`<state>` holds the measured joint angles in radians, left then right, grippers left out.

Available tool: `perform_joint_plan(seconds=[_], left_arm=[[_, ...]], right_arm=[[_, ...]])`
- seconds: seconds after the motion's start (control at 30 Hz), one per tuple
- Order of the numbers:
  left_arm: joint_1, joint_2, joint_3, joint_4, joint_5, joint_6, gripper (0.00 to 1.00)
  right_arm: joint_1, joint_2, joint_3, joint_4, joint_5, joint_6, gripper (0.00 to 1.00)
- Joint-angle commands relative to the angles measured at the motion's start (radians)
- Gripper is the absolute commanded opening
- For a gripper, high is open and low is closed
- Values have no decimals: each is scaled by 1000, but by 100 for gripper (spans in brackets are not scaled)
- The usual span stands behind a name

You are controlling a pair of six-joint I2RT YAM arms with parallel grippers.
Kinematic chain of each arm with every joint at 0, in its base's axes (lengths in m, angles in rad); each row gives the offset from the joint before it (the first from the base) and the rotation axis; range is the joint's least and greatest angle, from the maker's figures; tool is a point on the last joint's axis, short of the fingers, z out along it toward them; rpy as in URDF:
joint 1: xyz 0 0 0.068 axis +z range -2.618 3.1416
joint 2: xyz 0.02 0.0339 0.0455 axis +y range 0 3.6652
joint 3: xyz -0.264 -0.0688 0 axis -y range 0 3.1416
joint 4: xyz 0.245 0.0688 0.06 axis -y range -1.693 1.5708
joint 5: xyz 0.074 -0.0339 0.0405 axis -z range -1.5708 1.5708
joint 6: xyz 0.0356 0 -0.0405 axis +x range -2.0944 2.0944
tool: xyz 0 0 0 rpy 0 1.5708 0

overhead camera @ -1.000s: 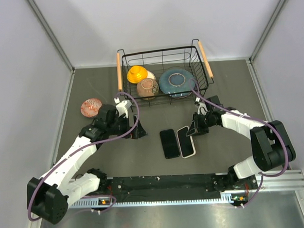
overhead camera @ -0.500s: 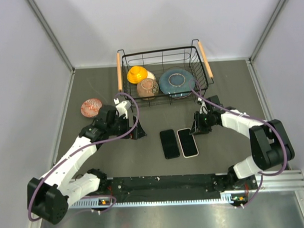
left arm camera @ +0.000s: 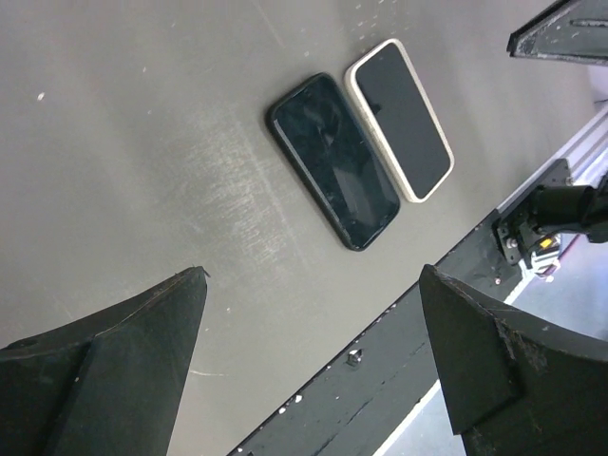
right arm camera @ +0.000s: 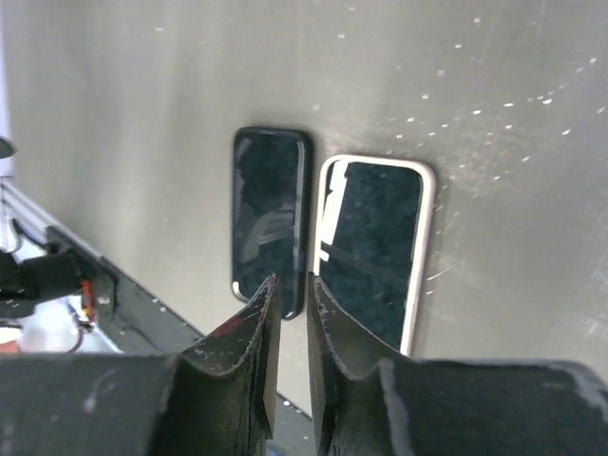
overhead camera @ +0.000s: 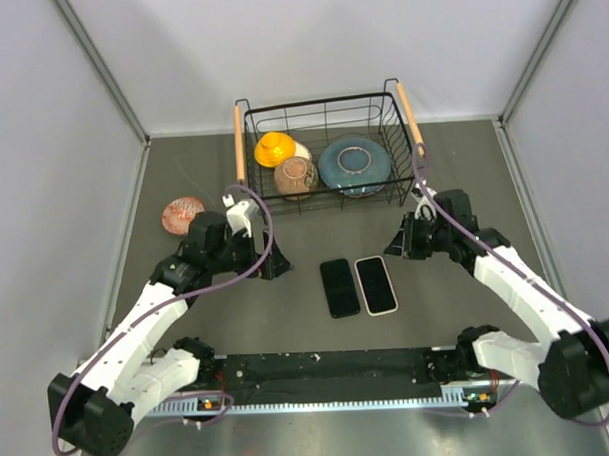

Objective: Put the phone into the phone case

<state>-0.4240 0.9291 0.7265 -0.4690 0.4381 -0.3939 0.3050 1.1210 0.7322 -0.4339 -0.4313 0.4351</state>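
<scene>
A glossy black phone (overhead camera: 339, 287) (left arm camera: 332, 160) (right arm camera: 271, 209) lies flat on the grey table. Right beside it, almost touching, lies the phone case (overhead camera: 376, 285) (left arm camera: 399, 119) (right arm camera: 372, 247), cream-rimmed with a dark glossy inside. My right gripper (overhead camera: 396, 247) (right arm camera: 293, 280) hovers just behind and to the right of the case. Its fingers are nearly together with only a thin slit and nothing between them. My left gripper (overhead camera: 275, 265) (left arm camera: 312, 275) stands wide open and empty to the left of the phone.
A black wire basket (overhead camera: 243, 140) at the back holds a yellow bowl (overhead camera: 275, 147), a brown bowl (overhead camera: 296, 174) and a blue plate (overhead camera: 353, 164). A reddish dish (overhead camera: 182, 214) sits at the left. A black rail (overhead camera: 329, 367) runs along the front edge.
The case, touched by my right gripper a second ago, now lies flat beside the phone. The right gripper stayed shut and rose. The left arm shifted slightly.
</scene>
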Motion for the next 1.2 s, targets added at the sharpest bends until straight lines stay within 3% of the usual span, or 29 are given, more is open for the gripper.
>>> perform_joint_plan(seconds=[0.0,0.1,0.13,0.2,0.27,0.3,0.4,0.77,1.17], left_arm=[[4,-73,22,96,57,-26,99],[5,-111,-9,162,45,-54,99],[4,-119,-15,173,37,-65,99],[4,-131,-24,194,33,-74,99],[4,-141,-13,196,39,-95,99],[4,-153,-10,199,53,-105,99],[4,-203,-19,219,44,-126,99],[4,-453,-154,328,-35,-158,99],[4,-417,-133,323,-4,-146,99]], right_arm=[[5,-160,-54,4,-72,54,15],[13,-305,-83,11,-87,82,17],[14,-338,-85,9,-87,85,30],[16,-444,-86,11,-80,85,46],[17,-536,-85,9,-72,86,68],[17,-564,-85,9,-66,85,85],[17,-635,-74,1,-46,93,98],[17,-627,-11,-62,-8,201,99],[17,-575,-1,-57,-10,208,99]])
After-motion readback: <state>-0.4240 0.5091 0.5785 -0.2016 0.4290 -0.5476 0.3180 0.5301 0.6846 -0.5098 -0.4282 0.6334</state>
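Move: The phone in its white case lies some 5 cm back and 4 cm to the left of the right hand, about 10 cm below it. Right beside it, the phone in the black case is also 5 cm back, about 13 cm to the hand's left. From the left hand the white-cased phone is roughly 24 cm to the right, 2 cm back and 14 cm down, the black-cased one some 15 cm right and just as far back and down. Off the white-cased phone, already clear of it, the right hand keeps rising about 11 cm while drawing back some 6 cm, its nearly shut fingers spreading wide and tilting up by roughly 20 degrees. The left hand, still open and empty, goes up about 9 cm away from both phones, slipping back slightly near the end as its fingers also tilt up. Both then settle, touching nothing. ##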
